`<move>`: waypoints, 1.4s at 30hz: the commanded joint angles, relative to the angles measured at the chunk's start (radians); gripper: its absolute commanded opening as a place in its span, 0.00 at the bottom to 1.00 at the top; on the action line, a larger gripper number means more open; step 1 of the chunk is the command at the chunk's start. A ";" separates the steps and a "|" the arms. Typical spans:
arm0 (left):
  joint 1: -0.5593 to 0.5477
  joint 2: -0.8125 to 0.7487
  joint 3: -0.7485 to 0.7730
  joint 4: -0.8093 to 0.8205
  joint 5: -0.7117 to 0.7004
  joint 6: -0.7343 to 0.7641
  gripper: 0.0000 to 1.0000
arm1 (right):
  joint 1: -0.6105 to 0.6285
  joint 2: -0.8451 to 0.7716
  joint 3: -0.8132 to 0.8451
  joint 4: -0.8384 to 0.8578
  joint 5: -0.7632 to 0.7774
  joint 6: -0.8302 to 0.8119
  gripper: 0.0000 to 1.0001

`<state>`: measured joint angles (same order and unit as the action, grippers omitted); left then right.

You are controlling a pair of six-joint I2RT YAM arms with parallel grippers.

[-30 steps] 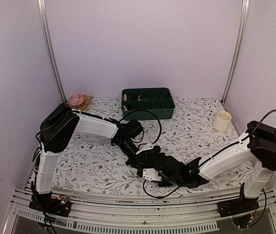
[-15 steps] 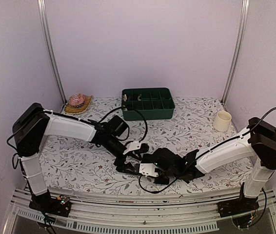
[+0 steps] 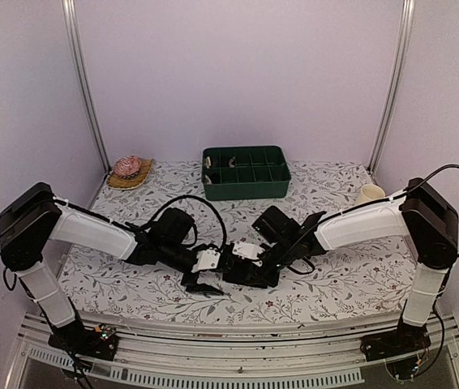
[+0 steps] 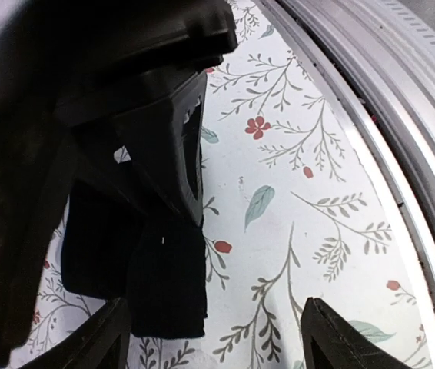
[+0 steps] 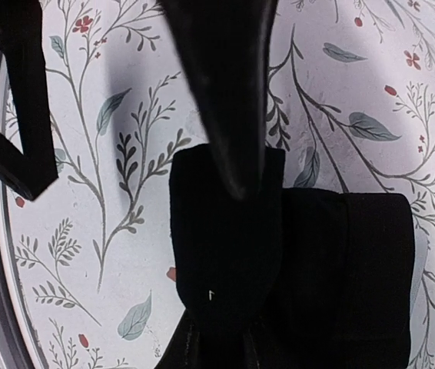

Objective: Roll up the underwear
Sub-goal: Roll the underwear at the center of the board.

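The underwear is a plain black folded bundle lying on the flowered table near the front edge. It also shows in the left wrist view and as a dark mass in the top view. My right gripper is shut on the underwear's near end, with the fabric bunched between its jaws. My left gripper is open just left of the bundle. One of its fingers hangs over the fabric and the other over bare table. From above, the left gripper and right gripper meet at the bundle.
A green compartment tray stands at the back centre. A cream cup is at the back right, and a pink object on a woven dish at the back left. The metal front rail runs close beside the left gripper.
My left gripper has opened, let go of the fabric and drawn back left. My right arm has turned its gripper but kept it near the centre, with the underwear bundle in its jaws.
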<state>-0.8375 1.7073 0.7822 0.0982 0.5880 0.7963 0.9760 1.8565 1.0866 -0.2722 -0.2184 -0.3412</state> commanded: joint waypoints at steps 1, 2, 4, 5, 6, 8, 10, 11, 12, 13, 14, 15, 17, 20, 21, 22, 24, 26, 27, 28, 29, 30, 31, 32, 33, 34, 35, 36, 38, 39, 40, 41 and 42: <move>-0.050 0.032 -0.017 0.116 -0.099 0.022 0.78 | -0.041 0.090 0.045 -0.170 -0.245 0.050 0.10; -0.058 0.032 -0.024 0.131 -0.120 0.017 0.78 | -0.049 0.096 0.053 -0.177 -0.278 0.053 0.10; -0.074 0.034 -0.027 0.144 -0.141 0.016 0.78 | -0.068 0.110 0.069 -0.192 -0.342 0.057 0.11; -0.083 0.037 -0.025 0.144 -0.153 0.012 0.78 | -0.074 0.118 0.078 -0.203 -0.363 0.057 0.11; -0.092 0.041 -0.020 0.140 -0.167 0.010 0.78 | -0.077 0.125 0.086 -0.213 -0.385 0.059 0.11; -0.103 0.051 -0.012 0.130 -0.186 0.010 0.75 | -0.083 0.132 0.092 -0.218 -0.416 0.055 0.11; -0.107 0.062 -0.007 0.130 -0.195 0.008 0.72 | -0.087 0.138 0.099 -0.222 -0.437 0.055 0.11; -0.108 0.068 -0.005 0.127 -0.194 0.009 0.71 | -0.089 0.141 0.103 -0.223 -0.441 0.056 0.11; -0.108 0.071 -0.003 0.123 -0.193 0.011 0.70 | -0.089 0.144 0.104 -0.227 -0.444 0.057 0.10; -0.109 0.073 -0.005 0.118 -0.191 0.018 0.69 | -0.091 0.145 0.106 -0.229 -0.443 0.057 0.11; -0.110 0.074 -0.009 0.118 -0.191 0.028 0.68 | -0.094 0.147 0.108 -0.228 -0.442 0.060 0.11; -0.113 0.074 -0.013 0.120 -0.192 0.034 0.65 | -0.096 0.148 0.108 -0.229 -0.441 0.062 0.11; -0.114 0.083 -0.008 0.121 -0.196 0.031 0.59 | -0.100 0.150 0.111 -0.230 -0.431 0.062 0.11; -0.116 0.104 0.015 0.096 -0.197 0.012 0.47 | -0.099 0.145 0.116 -0.235 -0.405 0.065 0.11; -0.115 0.109 0.021 0.091 -0.199 0.008 0.43 | -0.100 0.141 0.114 -0.232 -0.391 0.065 0.11; -0.114 0.114 0.026 0.085 -0.198 0.004 0.38 | -0.100 0.136 0.111 -0.228 -0.375 0.066 0.11; -0.112 0.125 0.042 0.064 -0.186 -0.001 0.29 | -0.101 0.128 0.105 -0.215 -0.334 0.071 0.12; -0.112 0.141 0.067 0.025 -0.169 -0.010 0.17 | -0.099 0.113 0.097 -0.195 -0.280 0.080 0.13; -0.109 0.151 0.083 -0.001 -0.156 -0.014 0.12 | -0.100 0.098 0.084 -0.175 -0.257 0.087 0.15; -0.104 0.161 0.098 -0.023 -0.147 -0.020 0.07 | -0.100 0.078 0.068 -0.151 -0.233 0.089 0.18; -0.100 0.171 0.116 -0.049 -0.137 -0.025 0.04 | -0.100 0.057 0.049 -0.131 -0.210 0.092 0.25; -0.093 0.183 0.134 -0.074 -0.121 -0.029 0.02 | -0.099 0.032 0.030 -0.110 -0.185 0.093 0.30; -0.087 0.197 0.151 -0.098 -0.104 -0.033 0.01 | -0.099 0.006 0.007 -0.090 -0.163 0.091 0.35; -0.080 0.211 0.170 -0.122 -0.090 -0.037 0.00 | -0.100 -0.023 -0.019 -0.064 -0.140 0.089 0.39; -0.074 0.225 0.189 -0.150 -0.078 -0.040 0.00 | -0.099 -0.058 -0.047 -0.038 -0.116 0.087 0.43; -0.067 0.242 0.211 -0.178 -0.066 -0.043 0.00 | -0.099 -0.091 -0.080 -0.010 -0.096 0.084 0.45; -0.062 0.249 0.230 -0.200 -0.056 -0.046 0.00 | -0.100 -0.129 -0.112 0.020 -0.076 0.080 0.47; -0.057 0.284 0.245 -0.221 -0.046 -0.048 0.00 | -0.100 -0.162 -0.143 0.047 -0.053 0.075 0.49; -0.045 0.308 0.268 -0.248 -0.013 -0.056 0.00 | -0.100 -0.247 -0.211 0.089 -0.018 0.063 0.51; -0.040 0.316 0.278 -0.260 -0.003 -0.060 0.00 | -0.097 -0.284 -0.241 0.113 0.000 0.054 0.51; -0.037 0.325 0.294 -0.281 0.007 -0.061 0.00 | -0.093 -0.319 -0.274 0.140 0.026 0.047 0.52; -0.034 0.334 0.315 -0.307 0.017 -0.063 0.00 | -0.086 -0.359 -0.308 0.170 0.051 0.033 0.53; -0.031 0.344 0.332 -0.332 0.026 -0.065 0.00 | -0.077 -0.394 -0.349 0.206 0.086 0.022 0.53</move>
<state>-0.8860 1.9862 1.0760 -0.0536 0.5781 0.7578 0.8780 1.5929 0.8402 -0.2256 -0.2775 -0.2714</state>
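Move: The left hand stands wide open just off the left end of the partly rolled underwear, whose middle lies about 7 cm to its right, 3 cm ahead and some 4 cm lower. The right hand already pinches the right part of the roll, the underwear's middle being about 3 cm to its left, 2 cm ahead and 1 cm lower. The green box stands some 33 cm ahead of the left hand and 6 cm to its right. While the right hand keeps its pinch on the roll, twisting it some 25 degrees top-forward and drawing about 2 cm back, the left hand slides 2 cm right over the roll's free left end, sinks about 3 cm and closes on it. Once the left grips, the right fingers open and come free of their end, backing off about 6 cm to the right and then rising, while the left hand keeps hold, eases on another 2 cm or so to the right with a little forward, and starts to twist the same way, top-forward. ##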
